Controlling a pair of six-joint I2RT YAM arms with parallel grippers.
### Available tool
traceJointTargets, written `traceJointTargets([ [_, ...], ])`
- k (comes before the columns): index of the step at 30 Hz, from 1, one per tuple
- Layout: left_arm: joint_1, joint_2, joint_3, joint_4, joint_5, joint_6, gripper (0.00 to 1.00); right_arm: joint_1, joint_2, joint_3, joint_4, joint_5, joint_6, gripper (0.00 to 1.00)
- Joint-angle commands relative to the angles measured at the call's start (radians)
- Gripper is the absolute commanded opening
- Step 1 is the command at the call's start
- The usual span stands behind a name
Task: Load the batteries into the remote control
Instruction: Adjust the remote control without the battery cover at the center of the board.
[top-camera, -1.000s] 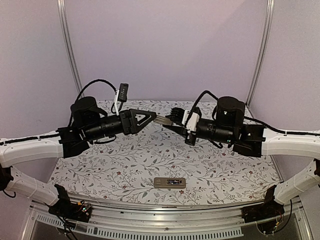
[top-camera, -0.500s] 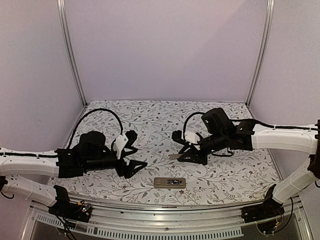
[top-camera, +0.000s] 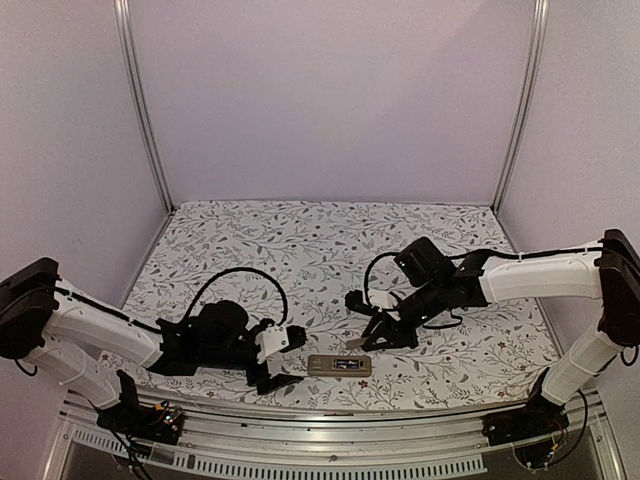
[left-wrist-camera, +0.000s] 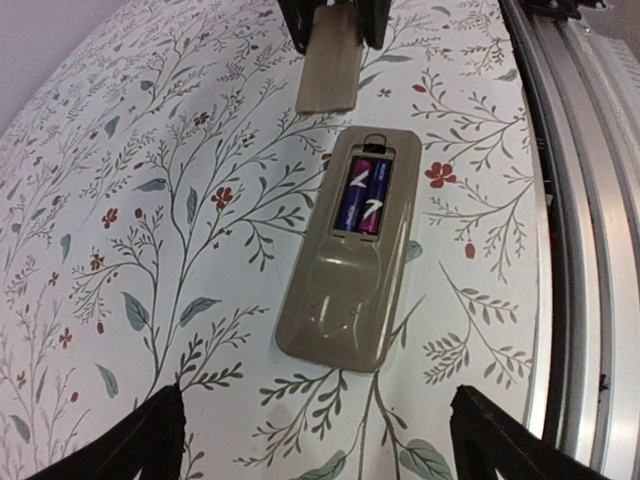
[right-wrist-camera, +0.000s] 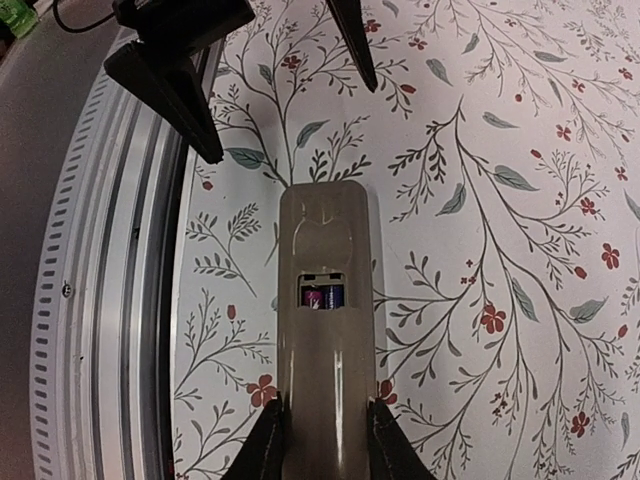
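The remote control lies tan back up near the table's front edge. Two dark bluish batteries sit side by side in its oblong recess. My left gripper is low at the remote's left end, open, its fingertips wide apart with nothing between them. My right gripper is shut on the small tan cover panel, holding it at the remote's right end. In the right wrist view the panel hides most of the recess, and only a sliver of the batteries shows. From the left wrist view the cover panel ends just short of the remote.
The ribbed metal rail of the table's front edge runs close beside the remote. A floral cloth covers the table. Lilac walls and two upright metal posts close in the back and sides.
Both grippers have come down from mid-air at the table's middle to the remote at the front edge. The left gripper has opened wider; the right still holds the cover panel.
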Motion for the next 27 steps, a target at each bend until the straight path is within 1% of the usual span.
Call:
traceJointTargets([
  [1, -0.01, 0.09, 0.011, 0.169, 0.093, 0.079, 0.92, -0.006, -0.02, -0.052, 0.039, -0.039, -0.041, 0.06],
  [6, -0.009, 0.228, 0.072, 0.196, 0.148, 0.106, 0.91, -0.007, -0.06, -0.105, 0.089, -0.036, -0.018, 0.04],
  [10, 0.015, 0.292, 0.085, 0.21, 0.181, 0.109, 0.89, -0.008, -0.101, -0.134, 0.114, -0.033, -0.006, 0.04],
  [15, 0.068, 0.317, 0.139, 0.1, 0.254, 0.107, 0.85, -0.01, -0.137, -0.161, 0.139, -0.039, 0.013, 0.04],
  [18, 0.075, 0.321, 0.136, 0.123, 0.28, 0.096, 0.81, -0.012, -0.145, -0.168, 0.146, -0.028, 0.008, 0.04],
  [23, 0.085, 0.339, 0.155, 0.11, 0.304, 0.063, 0.71, -0.014, -0.133, -0.168, 0.151, -0.02, -0.005, 0.04],
  [27, 0.096, 0.355, 0.166, 0.099, 0.321, 0.068, 0.69, -0.015, -0.123, -0.159, 0.144, -0.003, -0.013, 0.04],
])
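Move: Some 9 cm to the right of the open left hand, about 1 cm forward and 5 cm below, lies the middle of the remote control, running crosswise. Its batteries sit 2 cm right of that middle. The battery cover, in the right fingers, is about 13 cm right of the left hand, 2 cm farther out and a little higher. From the right hand the remote is about 6 cm left, 2 cm back and 8 cm below. Reaching right and down about 4 cm, the left hand brings its fingers around the remote's left end, rising slightly late on, while turning some 10 degrees clockwise and closing partway; any touch can't be made out. The right hand keeps the cover pinched, shifts 1 to 2 cm back and right, and dips before rising about 2 cm. ##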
